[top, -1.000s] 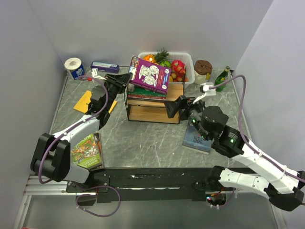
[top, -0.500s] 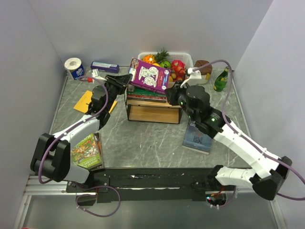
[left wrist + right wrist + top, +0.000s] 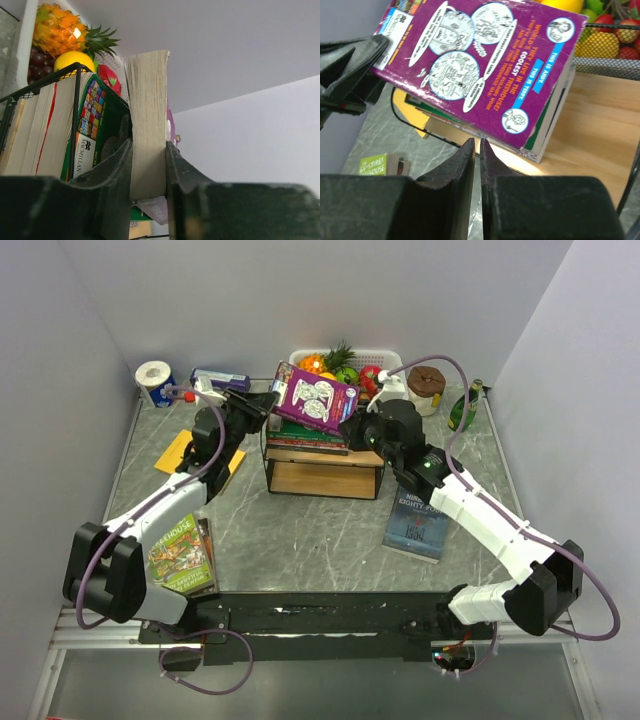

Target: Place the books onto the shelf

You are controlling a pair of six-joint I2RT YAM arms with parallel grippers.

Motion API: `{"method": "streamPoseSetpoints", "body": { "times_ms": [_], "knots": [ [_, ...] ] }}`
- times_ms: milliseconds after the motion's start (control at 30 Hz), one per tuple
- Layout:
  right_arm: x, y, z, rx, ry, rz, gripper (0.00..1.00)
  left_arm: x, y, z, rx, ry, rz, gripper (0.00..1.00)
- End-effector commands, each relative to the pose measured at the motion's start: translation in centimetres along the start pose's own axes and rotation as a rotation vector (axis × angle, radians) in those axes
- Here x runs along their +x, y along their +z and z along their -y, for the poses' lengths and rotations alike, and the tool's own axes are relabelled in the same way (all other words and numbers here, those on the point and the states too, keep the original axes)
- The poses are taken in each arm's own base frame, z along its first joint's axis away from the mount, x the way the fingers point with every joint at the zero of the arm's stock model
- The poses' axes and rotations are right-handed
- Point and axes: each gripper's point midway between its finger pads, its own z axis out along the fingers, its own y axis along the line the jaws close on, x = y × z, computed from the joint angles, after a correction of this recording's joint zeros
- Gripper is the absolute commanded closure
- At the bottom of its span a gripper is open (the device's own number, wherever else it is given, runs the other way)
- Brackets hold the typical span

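Observation:
A purple book [image 3: 318, 400] [image 3: 485, 65] hangs tilted over the stack of books [image 3: 305, 435] [image 3: 50, 125] on the shelf's [image 3: 325, 478] top board. My left gripper [image 3: 265, 405] [image 3: 148, 147] is shut on its page edge at the left end. My right gripper [image 3: 350, 430] [image 3: 477, 142] is shut and empty, just below the book's right corner, over the shelf's wooden board [image 3: 600, 130]. On the table lie a green Treehouse book [image 3: 180, 555] [image 3: 375, 164], a dark blue book [image 3: 418, 523] and a yellow book [image 3: 178, 452].
A white fruit basket [image 3: 395, 362] with a pineapple [image 3: 62, 30] stands behind the shelf. A toilet roll [image 3: 155, 380] and a slim purple box [image 3: 220, 378] sit at the back left. At the back right are a brown-lidded jar [image 3: 426, 386] and a green bottle [image 3: 465, 405].
My right arm has moved a little back, left and down at the shelf's right side, and its jaws have shut. The left gripper still holds the purple book.

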Motion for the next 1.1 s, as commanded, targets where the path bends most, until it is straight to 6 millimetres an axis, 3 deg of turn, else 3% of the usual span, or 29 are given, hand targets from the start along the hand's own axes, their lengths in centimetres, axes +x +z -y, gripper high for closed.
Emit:
{"method": "streamPoseSetpoints", "body": {
  "times_ms": [0, 33, 67, 267, 467, 867, 1067],
  "knots": [
    [-3.3, -0.8, -2.3, -0.085, 0.02, 0.08, 0.83, -2.3, -0.3, 4.7, 0.062, 0.076, 0.032, 0.63],
    [-3.4, -0.8, -2.3, -0.085, 0.02, 0.079, 0.82, -2.0, -0.2, 4.0, 0.027, 0.085, 0.014, 0.61],
    [-3.4, -0.8, -2.3, -0.085, 0.018, 0.077, 0.82, -2.2, -0.1, 4.7, 0.031, 0.093, 0.016, 0.58],
    [-3.5, -0.5, -2.4, -0.087, 0.012, 0.074, 0.81, -2.7, 0.0, 4.2, -0.043, 0.121, 0.013, 0.39],
    [-3.5, -0.2, -2.3, -0.083, 0.008, 0.062, 0.81, -3.3, 0.0, 3.8, -0.12, 0.156, 0.014, 0.3],
    [-3.7, -0.3, -2.2, -0.083, 0.011, 0.063, 0.82, -5.7, -1.9, 4.0, -0.249, 0.311, 0.038, 0.29],
    [-2.8, -1.6, -4.0, -0.195, -0.011, 0.014, 0.85, -7.3, -2.9, 2.8, -0.316, 0.364, 0.112, 0.31]
  ]
}}
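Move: The purple book is pinched at its left edge by the left gripper, its middle about 11 cm to that hand's right, level ahead and a centimetre or so lower. The green book topping the shelf's stack lies under it, roughly 10 cm right of the left hand, 2 cm back and 5 cm down; the fruit basket stands some 18 cm ahead, 21 cm right and 18 cm lower. From the right hand the purple book is about 6 cm ahead and 6 cm left, near the same height. Open the left gripper wide to let go of the purple book's left edge, lifting barely a centimetre as the fingers part, then draw the hand away to the left and up, about 4 cm each way, rolling it some 20 degrees so its left side rises. Keep the right gripper nearly closed by the book's near right corner, easing it only a centimetre or so up and left. ##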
